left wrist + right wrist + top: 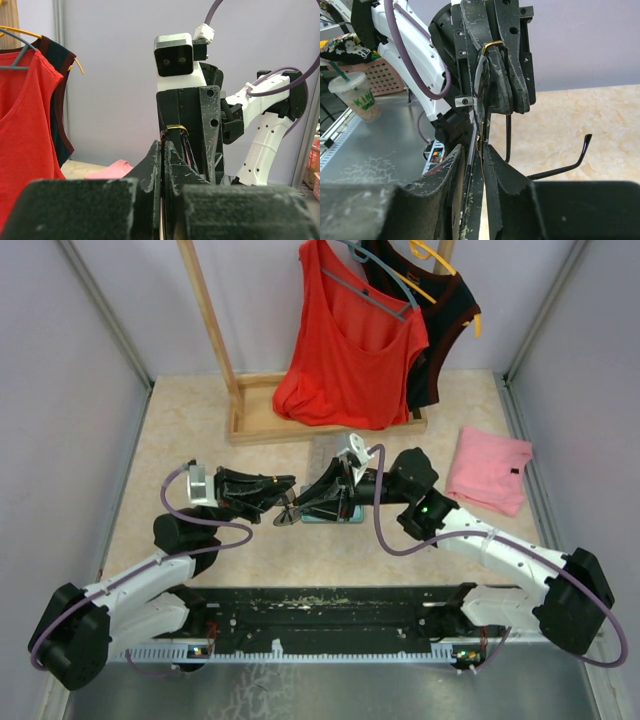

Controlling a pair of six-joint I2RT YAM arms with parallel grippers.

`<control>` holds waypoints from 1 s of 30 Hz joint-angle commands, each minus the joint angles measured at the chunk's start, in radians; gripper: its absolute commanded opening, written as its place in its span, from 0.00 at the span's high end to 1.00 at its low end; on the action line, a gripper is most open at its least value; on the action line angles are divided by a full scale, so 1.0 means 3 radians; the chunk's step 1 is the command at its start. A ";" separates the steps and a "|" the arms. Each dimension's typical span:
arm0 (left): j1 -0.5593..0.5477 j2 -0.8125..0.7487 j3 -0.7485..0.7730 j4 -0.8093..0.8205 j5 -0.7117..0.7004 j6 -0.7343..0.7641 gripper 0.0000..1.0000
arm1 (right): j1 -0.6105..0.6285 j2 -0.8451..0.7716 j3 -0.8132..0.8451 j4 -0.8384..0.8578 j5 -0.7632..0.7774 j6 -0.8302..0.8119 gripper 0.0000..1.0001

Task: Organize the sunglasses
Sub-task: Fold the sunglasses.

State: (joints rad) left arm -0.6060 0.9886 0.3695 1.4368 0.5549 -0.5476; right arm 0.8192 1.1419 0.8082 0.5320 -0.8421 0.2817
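One pair of sunglasses (287, 513) hangs above the table middle, between my two grippers, which meet nose to nose. My left gripper (277, 502) is shut on the thin frame. In the left wrist view its fingertips (156, 150) press together, and a gold bit of the sunglasses (176, 128) shows just beyond them. My right gripper (301, 507) comes from the other side. In the right wrist view its jaws (476, 149) straddle the rim of the sunglasses (480, 107), narrowly open with a sliver of gap on the left. One slim temple arm (560, 170) sticks out to the right.
A light blue case (335, 517) lies under the right gripper, with a grey case (325, 454) behind it. A folded pink cloth (488, 472) is at the right. Red (345, 350) and black (440, 320) tops hang on a wooden rack (250, 425) at the back.
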 commanded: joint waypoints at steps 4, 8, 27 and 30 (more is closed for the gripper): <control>-0.0002 0.0004 0.0051 0.0207 0.0012 -0.0043 1.00 | 0.0047 0.0020 0.0233 0.0209 -0.0121 0.0036 0.85; -0.0003 -0.0004 0.0037 0.0210 -0.0007 -0.0058 1.00 | 0.0046 0.0026 0.0235 0.0216 -0.0128 0.0040 0.93; 0.0000 -0.0436 -0.0074 -0.0304 -0.0133 -0.0103 0.48 | 0.0047 -0.0397 0.0071 0.0291 0.0514 -0.0515 1.00; 0.0000 -0.0628 -0.0076 -0.0648 -0.0225 -0.0075 0.43 | 0.0046 -0.0487 0.0039 0.0236 0.0596 -0.0622 1.00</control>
State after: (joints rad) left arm -0.6060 0.8612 0.3565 1.3602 0.5186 -0.5724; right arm 0.8249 1.0447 0.8181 0.5682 -0.7383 0.1806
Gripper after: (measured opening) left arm 0.552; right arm 0.008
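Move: The sunglasses hang from my closed left fingers, the frame's middle some 4 cm below them, 3 cm nearer my base and 1 cm to their right. My right fingers are still a little apart around the frame's lower part, and its middle is about 2 cm to their left, 1 cm ahead and 1 cm higher. From the right hand, the open green case lies roughly 11 cm ahead, 7 cm right and 28 cm down; the grey case is about 22 cm ahead, 5 cm right, equally low. I keep both hands almost still while my right fingers close on the frame of the sunglasses and pinch it. Then I open my left fingers about halfway to let go, and lift the glasses with the right hand some 5 cm, drawing slightly right and tipping that hand about 10 degrees, while my left hand eases back, left and up by about 1.5 cm each. ##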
